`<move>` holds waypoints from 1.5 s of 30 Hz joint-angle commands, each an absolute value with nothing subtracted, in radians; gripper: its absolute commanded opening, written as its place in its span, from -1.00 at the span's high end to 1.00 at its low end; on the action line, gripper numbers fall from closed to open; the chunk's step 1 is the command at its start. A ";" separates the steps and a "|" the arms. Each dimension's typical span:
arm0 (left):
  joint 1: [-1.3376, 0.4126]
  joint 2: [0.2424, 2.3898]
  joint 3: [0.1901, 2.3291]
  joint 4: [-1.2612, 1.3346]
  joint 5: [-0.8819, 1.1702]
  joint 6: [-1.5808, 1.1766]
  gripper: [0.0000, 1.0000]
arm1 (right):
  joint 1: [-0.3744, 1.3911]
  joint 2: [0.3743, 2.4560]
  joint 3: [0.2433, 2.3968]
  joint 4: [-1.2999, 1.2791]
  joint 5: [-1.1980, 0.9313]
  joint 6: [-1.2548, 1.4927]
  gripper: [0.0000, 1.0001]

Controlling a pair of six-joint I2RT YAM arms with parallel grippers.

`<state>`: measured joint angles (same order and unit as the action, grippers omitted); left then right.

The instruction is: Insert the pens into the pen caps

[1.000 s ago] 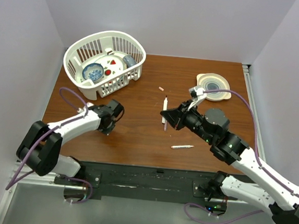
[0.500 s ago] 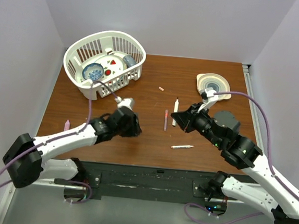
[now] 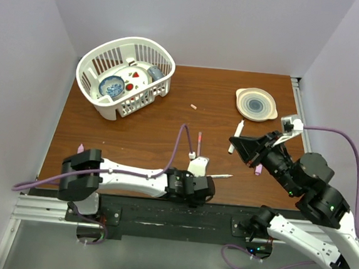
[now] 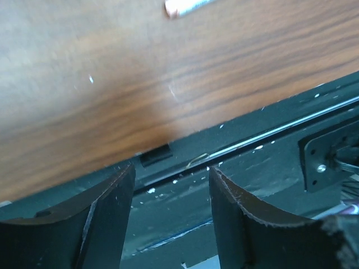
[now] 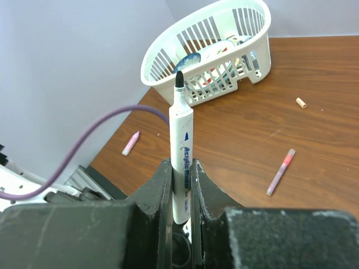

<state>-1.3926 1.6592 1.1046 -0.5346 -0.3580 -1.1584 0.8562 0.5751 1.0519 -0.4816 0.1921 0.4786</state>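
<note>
My right gripper (image 3: 237, 141) (image 5: 180, 165) is shut on a white pen (image 5: 180, 143) (image 3: 235, 138) that stands upright between its fingers, black tip up. A lilac pen (image 3: 199, 143) (image 5: 280, 171) lies mid-table, and another white pen (image 3: 219, 175) (image 4: 188, 5) lies near the front edge. A pink pen (image 3: 81, 148) (image 5: 130, 143) rests far left. A pale pen cap (image 3: 194, 106) (image 5: 301, 102) lies toward the back, and a small pink cap (image 3: 258, 171) lies beside the right arm. My left gripper (image 3: 201, 185) (image 4: 172, 185) stands open and empty over the table's front edge, just left of the white pen.
A white slatted basket (image 3: 146, 97) (image 5: 253, 33) holding dishes and small red pieces sits at the back left. A round plate (image 3: 256, 103) is at the back right. A black rail (image 4: 263, 140) runs along the table's near edge under the left gripper.
The left arm swept from the left side rightward along the front edge, and its jaws opened. The right gripper drew back to the right, still holding the white pen.
</note>
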 commanded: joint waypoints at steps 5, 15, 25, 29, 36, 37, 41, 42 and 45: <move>-1.440 1.732 1.160 -0.649 -0.420 -1.328 -0.15 | 0.856 0.497 1.080 -0.525 0.227 0.488 1.00; -1.448 1.847 1.180 -0.638 -0.364 -1.353 -0.08 | 0.856 0.472 1.081 -0.526 0.230 0.472 1.00; -1.450 1.908 1.198 -0.609 -0.336 -1.335 -0.08 | 0.856 0.448 1.051 -0.511 0.222 0.474 1.00; -1.450 1.914 1.178 -0.578 -0.321 -1.333 -0.08 | 0.856 0.436 1.045 -0.505 0.224 0.476 1.00; -1.448 1.911 1.155 -0.597 -0.337 -1.345 0.39 | 0.856 0.434 1.045 -0.505 0.222 0.477 1.00; -1.448 1.910 1.154 -0.604 -0.341 -1.345 0.45 | 0.856 0.434 1.043 -0.500 0.221 0.480 1.00; -1.448 1.887 1.154 -0.638 -0.371 -1.358 0.71 | 0.856 0.440 1.039 -0.492 0.215 0.486 1.00; -1.448 1.872 1.152 -0.647 -0.379 -1.358 0.75 | 0.854 0.445 1.035 -0.491 0.209 0.486 1.00; -1.448 1.839 1.141 -0.658 -0.397 -1.364 0.83 | 0.856 0.449 1.029 -0.477 0.199 0.495 1.00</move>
<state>-1.4425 1.8919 1.1629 -0.6701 -0.3569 -1.3296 0.8562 0.4381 1.0370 -0.5293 0.2104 0.4816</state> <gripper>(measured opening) 0.099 0.125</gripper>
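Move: The black cap lies along the table's near edge, about 9 cm below the open left hand, some 2 cm back and level sideways. The loose white pen lies about 13 cm ahead of the cap and 11 cm to its right, the red-ended pen some 25 cm ahead of it and 2 cm right. From the right hand, holding a white pen high, the cap is about 13 cm left, 8 cm back and 40 cm below. Left hand sinks about 7 cm to the black cap, then shuts; right hand eases right, keeping its pen. ##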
